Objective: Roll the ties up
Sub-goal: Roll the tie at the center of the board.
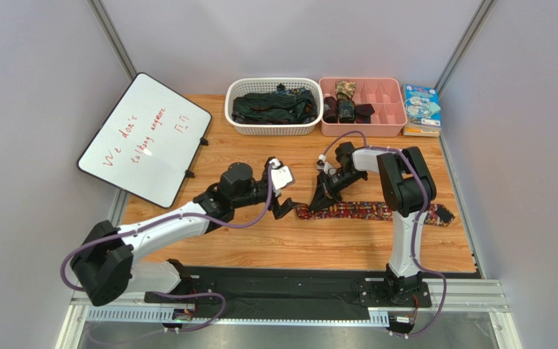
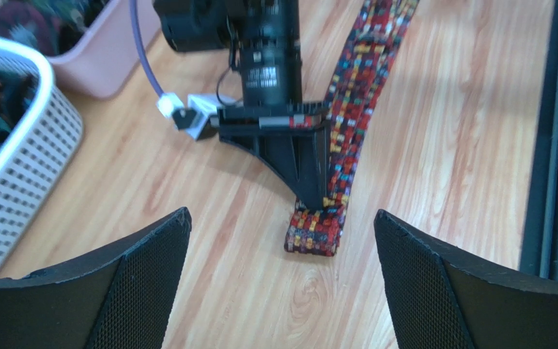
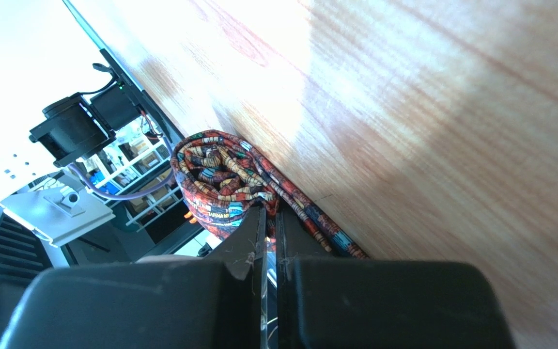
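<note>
A tie with a busy red, orange and yellow pattern lies stretched across the wooden table; its left end is a small roll. My right gripper points down at that end and is shut on the tie, with the coiled fabric bunched just past its closed fingertips. My left gripper hovers just left of the roll, open and empty. In the left wrist view its two fingers flank bare wood, with the roll ahead of the gap.
At the back stand a white basket of dark ties and a pink compartment tray holding rolled ties. A whiteboard leans at the left. A book lies at the back right.
</note>
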Robot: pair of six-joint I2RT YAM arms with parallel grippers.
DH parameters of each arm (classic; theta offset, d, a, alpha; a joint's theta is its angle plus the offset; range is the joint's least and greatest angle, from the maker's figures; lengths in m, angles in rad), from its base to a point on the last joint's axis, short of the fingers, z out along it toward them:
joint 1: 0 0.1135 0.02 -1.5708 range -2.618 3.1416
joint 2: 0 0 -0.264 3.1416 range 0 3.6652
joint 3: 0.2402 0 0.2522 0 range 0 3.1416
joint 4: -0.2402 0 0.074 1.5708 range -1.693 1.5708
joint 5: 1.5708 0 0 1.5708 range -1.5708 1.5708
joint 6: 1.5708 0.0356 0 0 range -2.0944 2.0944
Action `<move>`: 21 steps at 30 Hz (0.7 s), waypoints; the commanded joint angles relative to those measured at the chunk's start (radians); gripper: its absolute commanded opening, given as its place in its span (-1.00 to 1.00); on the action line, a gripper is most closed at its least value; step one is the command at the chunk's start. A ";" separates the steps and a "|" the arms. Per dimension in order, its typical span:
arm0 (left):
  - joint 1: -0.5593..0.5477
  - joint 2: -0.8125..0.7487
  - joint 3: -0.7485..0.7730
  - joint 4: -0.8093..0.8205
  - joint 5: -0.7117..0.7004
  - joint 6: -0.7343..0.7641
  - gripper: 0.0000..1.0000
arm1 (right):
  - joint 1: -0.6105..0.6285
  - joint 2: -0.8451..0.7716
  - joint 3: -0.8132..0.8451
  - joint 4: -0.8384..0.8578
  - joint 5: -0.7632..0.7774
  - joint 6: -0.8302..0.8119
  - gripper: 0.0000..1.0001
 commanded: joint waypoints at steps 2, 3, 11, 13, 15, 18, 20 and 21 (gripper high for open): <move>0.015 0.009 -0.031 -0.117 0.135 -0.040 0.99 | 0.015 0.077 -0.018 0.091 0.284 -0.062 -1.00; 0.013 0.022 -0.112 0.032 0.131 -0.069 0.99 | 0.023 0.075 -0.017 0.091 0.285 -0.067 -1.00; -0.022 0.330 -0.291 0.699 -0.040 -0.052 0.94 | 0.078 0.100 0.017 0.059 0.305 -0.091 -1.00; -0.022 0.404 -0.281 0.751 -0.055 -0.063 0.94 | 0.088 0.112 0.026 0.053 0.307 -0.090 -1.00; -0.022 0.444 -0.269 0.803 -0.049 -0.061 0.94 | 0.091 0.120 0.032 0.048 0.307 -0.090 -1.00; -0.022 0.520 -0.274 0.889 -0.017 -0.064 0.93 | 0.092 0.131 0.040 0.042 0.308 -0.087 -1.00; -0.021 0.553 -0.275 0.914 0.003 -0.066 0.89 | 0.092 0.132 0.040 0.039 0.314 -0.085 -1.00; -0.022 0.560 -0.277 0.922 0.011 -0.072 0.87 | 0.092 0.132 0.040 0.041 0.316 -0.082 -1.00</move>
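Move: From the left gripper, open in the air, the roll at the tie's near end lies about 5 cm to the right, level ahead-wise and some 15 cm below. The unrolled strip has its middle about 26 cm to the right at that same low height, and the white basket stands roughly 32 cm ahead and 3 cm left. For the closed right gripper, which pinches the tie beside the coil, the roll is about 3 cm left and 1 cm back. Bring the left gripper down about 15 cm to board level, swinging some 4 cm back and a little left on the way, then slide it low, forward and right, so its wide-open fingers come up either side of the roll. Meanwhile keep the right fingers pinched on the tie and drag the roll about 2 cm left towards them. ##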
